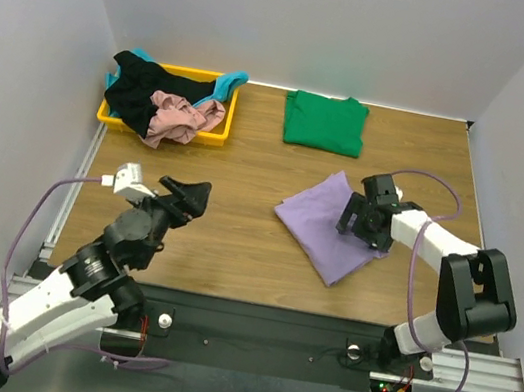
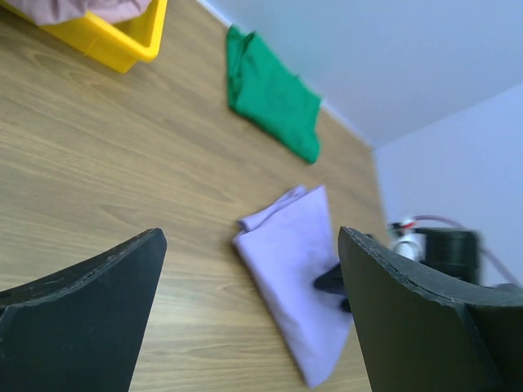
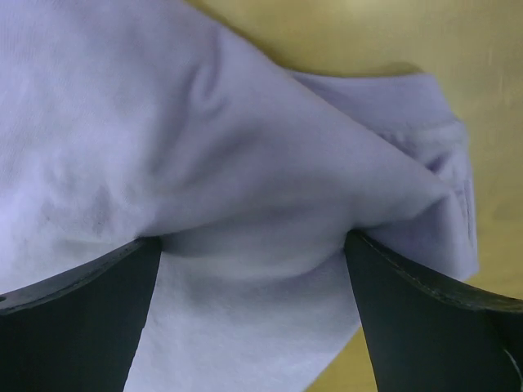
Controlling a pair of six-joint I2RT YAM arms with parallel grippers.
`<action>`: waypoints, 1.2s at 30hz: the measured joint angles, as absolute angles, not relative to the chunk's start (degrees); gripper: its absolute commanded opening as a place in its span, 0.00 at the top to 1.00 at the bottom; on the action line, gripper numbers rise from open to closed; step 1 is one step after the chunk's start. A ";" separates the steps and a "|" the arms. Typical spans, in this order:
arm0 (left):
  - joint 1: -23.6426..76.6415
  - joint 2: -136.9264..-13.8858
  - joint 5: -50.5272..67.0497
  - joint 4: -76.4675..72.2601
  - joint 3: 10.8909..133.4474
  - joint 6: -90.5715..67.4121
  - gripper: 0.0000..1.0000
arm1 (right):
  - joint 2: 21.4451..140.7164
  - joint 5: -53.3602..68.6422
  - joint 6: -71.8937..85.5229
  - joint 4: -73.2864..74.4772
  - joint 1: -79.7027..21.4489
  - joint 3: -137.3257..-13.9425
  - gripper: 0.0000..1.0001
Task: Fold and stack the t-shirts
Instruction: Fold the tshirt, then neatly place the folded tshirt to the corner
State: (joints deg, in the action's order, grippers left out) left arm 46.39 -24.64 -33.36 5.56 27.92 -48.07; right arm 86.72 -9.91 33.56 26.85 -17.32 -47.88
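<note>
The lavender purple t-shirt lies folded on the wooden table right of centre, and also shows in the left wrist view. My right gripper rests on its right part, open. In the right wrist view its fingers stand wide apart, with a bulge of purple cloth lying loose between and over them. My left gripper hovers open over bare table at the left, nothing between its fingers. A folded green t-shirt lies at the back.
A yellow tray at the back left holds crumpled black, dusty pink and teal t-shirts. The tray's corner shows in the left wrist view. Grey walls close in the table on three sides.
</note>
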 measured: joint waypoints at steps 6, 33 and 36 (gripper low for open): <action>46.39 -12.95 -35.51 8.71 26.59 -51.16 0.02 | 96.16 -6.96 25.30 22.20 -17.21 -56.47 0.00; 46.37 -36.12 -37.69 7.29 30.15 -49.93 0.01 | 82.52 1.76 24.53 13.76 -22.92 -54.83 0.01; 46.37 -39.75 -37.56 7.25 31.48 -49.98 0.02 | 85.01 -0.62 28.62 15.07 -22.90 -53.41 0.04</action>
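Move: The right hand's wide-open fingertips already rest on the purple t-shirt near its right corner; the t-shirt's middle lies about 7 cm to this hand's left and level with it, just below the fingertips. The folded green shirt is some 24 cm ahead and 15 cm left, the yellow basket about 23 cm ahead and 51 cm left. From the raised left hand the purple t-shirt lies roughly 28 cm right, 6 cm ahead and 25 cm down. With open fingertips still on the cloth, the right hand drags the purple t-shirt about 12 cm forward and curves left, turning some 35 degrees counter-clockwise, then lifts off about 10 cm while drawing back, turning partly back and finally sinking again over its right side. The open left hand backs up and left slightly, then eases forward and down about 6 cm. ##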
